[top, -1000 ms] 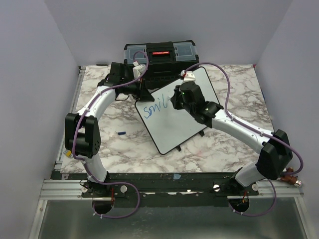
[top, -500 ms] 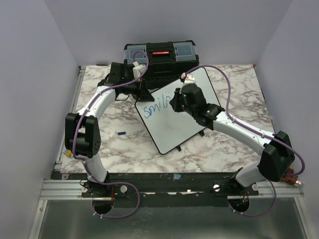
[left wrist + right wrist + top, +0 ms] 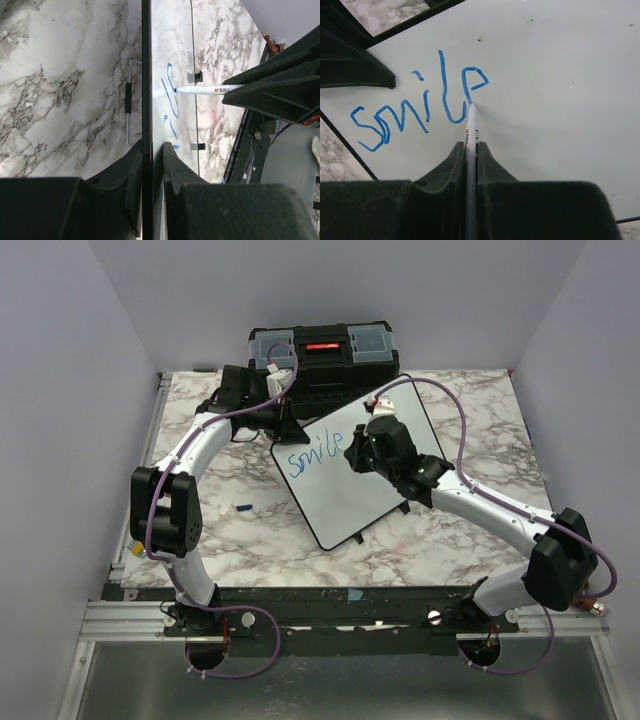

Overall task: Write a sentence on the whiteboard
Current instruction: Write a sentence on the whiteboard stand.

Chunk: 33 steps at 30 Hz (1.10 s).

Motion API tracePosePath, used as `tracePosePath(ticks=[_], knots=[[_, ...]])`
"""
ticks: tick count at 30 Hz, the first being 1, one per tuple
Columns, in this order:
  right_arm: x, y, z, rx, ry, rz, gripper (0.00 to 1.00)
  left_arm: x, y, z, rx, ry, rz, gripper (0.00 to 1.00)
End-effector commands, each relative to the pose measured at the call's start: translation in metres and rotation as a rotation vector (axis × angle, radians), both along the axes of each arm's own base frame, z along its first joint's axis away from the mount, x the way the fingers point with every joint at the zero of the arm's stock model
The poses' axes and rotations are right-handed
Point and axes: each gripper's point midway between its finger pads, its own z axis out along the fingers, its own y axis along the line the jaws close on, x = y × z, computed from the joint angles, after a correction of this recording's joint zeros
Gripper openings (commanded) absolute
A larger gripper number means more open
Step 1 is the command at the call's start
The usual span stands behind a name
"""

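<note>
The whiteboard [image 3: 345, 502] lies tilted across the middle of the marble table. My left gripper [image 3: 286, 430] is shut on its upper left edge; in the left wrist view the jaws of this gripper [image 3: 151, 146] pinch the black rim [image 3: 146, 70]. My right gripper [image 3: 362, 452] is shut on a white marker [image 3: 471, 131], whose tip touches the board [image 3: 555, 75] at the end of the unfinished letter "e". The sentence [image 3: 420, 107] reads "smile" in blue slanted letters [image 3: 313, 454]. The marker [image 3: 210, 89] also shows in the left wrist view, touching the white surface [image 3: 175, 55].
A black toolbox [image 3: 322, 352] stands at the back, just behind the board. A small blue piece [image 3: 243, 507] lies on the marble table [image 3: 230, 540] left of the board. The board's wire foot [image 3: 129, 100] sticks out underneath. Purple cables loop over both arms.
The right gripper has drawn the marker round most of the "e" after "smil". The left arm and the board have not moved.
</note>
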Motion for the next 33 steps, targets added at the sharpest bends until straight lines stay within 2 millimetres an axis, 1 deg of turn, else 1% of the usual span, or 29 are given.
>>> tracePosePath(ticks=[1, 6, 9, 11, 14, 16, 17, 19, 20, 21, 23, 25, 27, 29, 32, 33], knots=[[-0.002, -0.021, -0.016, -0.077, 0.033, -0.063, 0.01, 0.021, 0.000, 0.013, 0.026, -0.184, -0.005, 0.00], [0.006, -0.028, -0.008, -0.119, 0.008, -0.103, 0.01, 0.021, -0.001, 0.014, 0.025, -0.186, -0.007, 0.00], [0.016, -0.029, 0.002, -0.144, -0.025, -0.123, 0.01, 0.021, -0.001, 0.013, 0.025, -0.187, -0.006, 0.00], [0.027, -0.029, 0.015, -0.161, -0.059, -0.148, 0.01, 0.021, -0.001, 0.015, 0.023, -0.190, -0.006, 0.00], [0.045, -0.024, 0.051, -0.158, -0.126, -0.171, 0.01, 0.020, -0.001, 0.015, 0.022, -0.187, -0.007, 0.00], [0.055, -0.020, 0.087, -0.139, -0.189, -0.181, 0.01, 0.020, 0.000, 0.015, 0.023, -0.189, -0.006, 0.00], [0.058, -0.017, 0.109, -0.118, -0.223, -0.183, 0.01, 0.019, 0.000, 0.015, 0.023, -0.189, -0.007, 0.00], [0.061, -0.015, 0.144, -0.085, -0.280, -0.177, 0.01, 0.018, 0.000, 0.016, 0.022, -0.192, -0.006, 0.00], [0.061, -0.015, 0.157, -0.068, -0.305, -0.170, 0.01, 0.018, 0.000, 0.016, 0.022, -0.194, -0.007, 0.00], [0.060, -0.015, 0.168, -0.050, -0.327, -0.166, 0.01, 0.017, 0.000, 0.016, 0.022, -0.196, -0.008, 0.00], [0.054, -0.018, 0.183, -0.015, -0.365, -0.159, 0.01, 0.018, 0.000, 0.016, 0.023, -0.196, -0.006, 0.00], [0.046, -0.021, 0.184, 0.016, -0.387, -0.147, 0.01, 0.018, 0.001, 0.015, 0.025, -0.194, -0.004, 0.00], [0.039, -0.026, 0.180, 0.039, -0.393, -0.148, 0.01, 0.019, 0.001, 0.015, 0.024, -0.195, -0.004, 0.00], [0.032, -0.030, 0.170, 0.049, -0.385, -0.146, 0.01, 0.020, 0.000, 0.015, 0.022, -0.195, -0.002, 0.00], [0.021, -0.037, 0.162, 0.069, -0.378, -0.138, 0.01, 0.020, 0.000, 0.016, 0.020, -0.194, -0.001, 0.00], [0.017, -0.038, 0.155, 0.071, -0.369, -0.131, 0.01, 0.020, 0.000, 0.016, 0.019, -0.195, -0.001, 0.00]])
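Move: The lower end of the unfinished "e" on the whiteboard, where the marker tip already sits, is about 5 cm ahead of the right hand, 3 cm left and 3 cm below. The "s" lies about 13 cm left, 1 cm ahead and 5 cm down, and the toolbox's middle some 20 cm ahead, 7 cm left and 8 cm down. From the left hand, the "e" is about 9 cm to the right, 1 cm back and 4 cm lower. Draw the right hand's marker about 1.5 cm right across the whiteboard for the tail of the "e", then sweep up and forward off the board. Climb some 18 cm quickly, tipping the fingers upward about 20 degrees, then ease back and right. Keep the marker gripped, and keep the left gripper still on the board's upper edge. ##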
